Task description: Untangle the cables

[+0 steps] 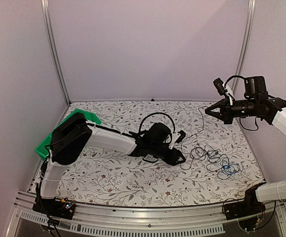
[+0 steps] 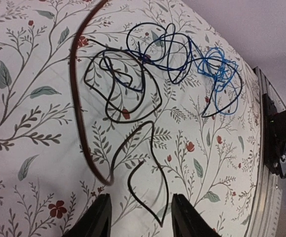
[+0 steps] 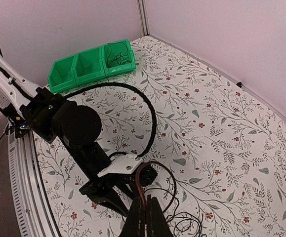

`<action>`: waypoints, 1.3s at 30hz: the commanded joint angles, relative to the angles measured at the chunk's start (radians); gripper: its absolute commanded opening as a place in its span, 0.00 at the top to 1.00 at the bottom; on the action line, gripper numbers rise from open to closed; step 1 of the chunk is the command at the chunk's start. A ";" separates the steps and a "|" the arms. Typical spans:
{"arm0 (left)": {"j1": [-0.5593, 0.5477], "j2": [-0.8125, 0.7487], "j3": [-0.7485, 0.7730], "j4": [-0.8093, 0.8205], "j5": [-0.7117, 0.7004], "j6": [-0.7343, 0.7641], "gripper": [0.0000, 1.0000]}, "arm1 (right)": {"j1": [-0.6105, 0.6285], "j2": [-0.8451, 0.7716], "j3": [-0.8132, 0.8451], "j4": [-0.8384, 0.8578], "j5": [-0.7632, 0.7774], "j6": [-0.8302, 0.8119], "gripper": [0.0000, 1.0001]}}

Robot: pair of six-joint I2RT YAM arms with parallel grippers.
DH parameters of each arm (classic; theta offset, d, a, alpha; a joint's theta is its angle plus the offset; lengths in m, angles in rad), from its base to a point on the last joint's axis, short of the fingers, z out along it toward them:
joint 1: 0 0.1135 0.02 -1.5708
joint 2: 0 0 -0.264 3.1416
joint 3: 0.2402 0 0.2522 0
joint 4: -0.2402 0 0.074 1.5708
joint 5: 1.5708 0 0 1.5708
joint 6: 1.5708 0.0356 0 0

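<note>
The cables [image 1: 213,157] lie in a loose tangle on the floral cloth, right of centre. They are black loops [image 2: 128,84] with a bright blue one [image 2: 217,66] knotted at the far end. My left gripper [image 2: 140,198] hovers low and open by the tangle. A pointed black loop [image 2: 157,212] lies between its fingers, apart from both. My right gripper [image 3: 146,201] is raised at the right [image 1: 208,111], shut on a dark brown cable [image 3: 142,180]. That cable hangs down to the pile and passes right of the left fingers [image 2: 76,98].
A green three-compartment bin [image 3: 91,66] stands at the table's far left, with a dark cable coiled in one end compartment [image 3: 115,54]. The left arm [image 1: 113,140] stretches across the middle of the table. A metal rail [image 1: 147,217] runs along the near edge.
</note>
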 commanded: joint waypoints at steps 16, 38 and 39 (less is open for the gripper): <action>0.025 0.054 -0.043 0.187 0.162 -0.230 0.83 | -0.002 0.013 -0.013 0.029 0.009 0.017 1.00; 0.024 -0.706 -0.873 -0.041 -0.237 -0.324 1.00 | -0.413 0.251 0.416 0.089 0.237 0.093 1.00; 0.016 -0.735 -0.899 -0.068 -0.263 -0.334 1.00 | -0.424 0.259 0.430 0.093 0.241 0.100 1.00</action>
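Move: The low stretch of the brown cable, whose other end my right hand already grips, lies almost between my open left fingers: about 1 cm back, 1 cm to the right and 3 cm below. From my right hand that stretch is some 27 cm down, 6 cm to the left and 4 cm back. The dark cable tangle lies about 10 cm right and 4 cm ahead of my left hand, the blue cable roughly 20 cm right and 3 cm back, both some 4 cm below. I ease my left hand a couple of centimetres back and down, tipping it about 10 degrees, and shut the fingers on the brown cable's low stretch while my right hand keeps its hold. Then I pull both hands apart: the left about 18 cm to the left and some 5 cm back, low over the table and rising only late, the right quickly right and forward, some 20 cm, and up, turning about 30 degrees clockwise. ##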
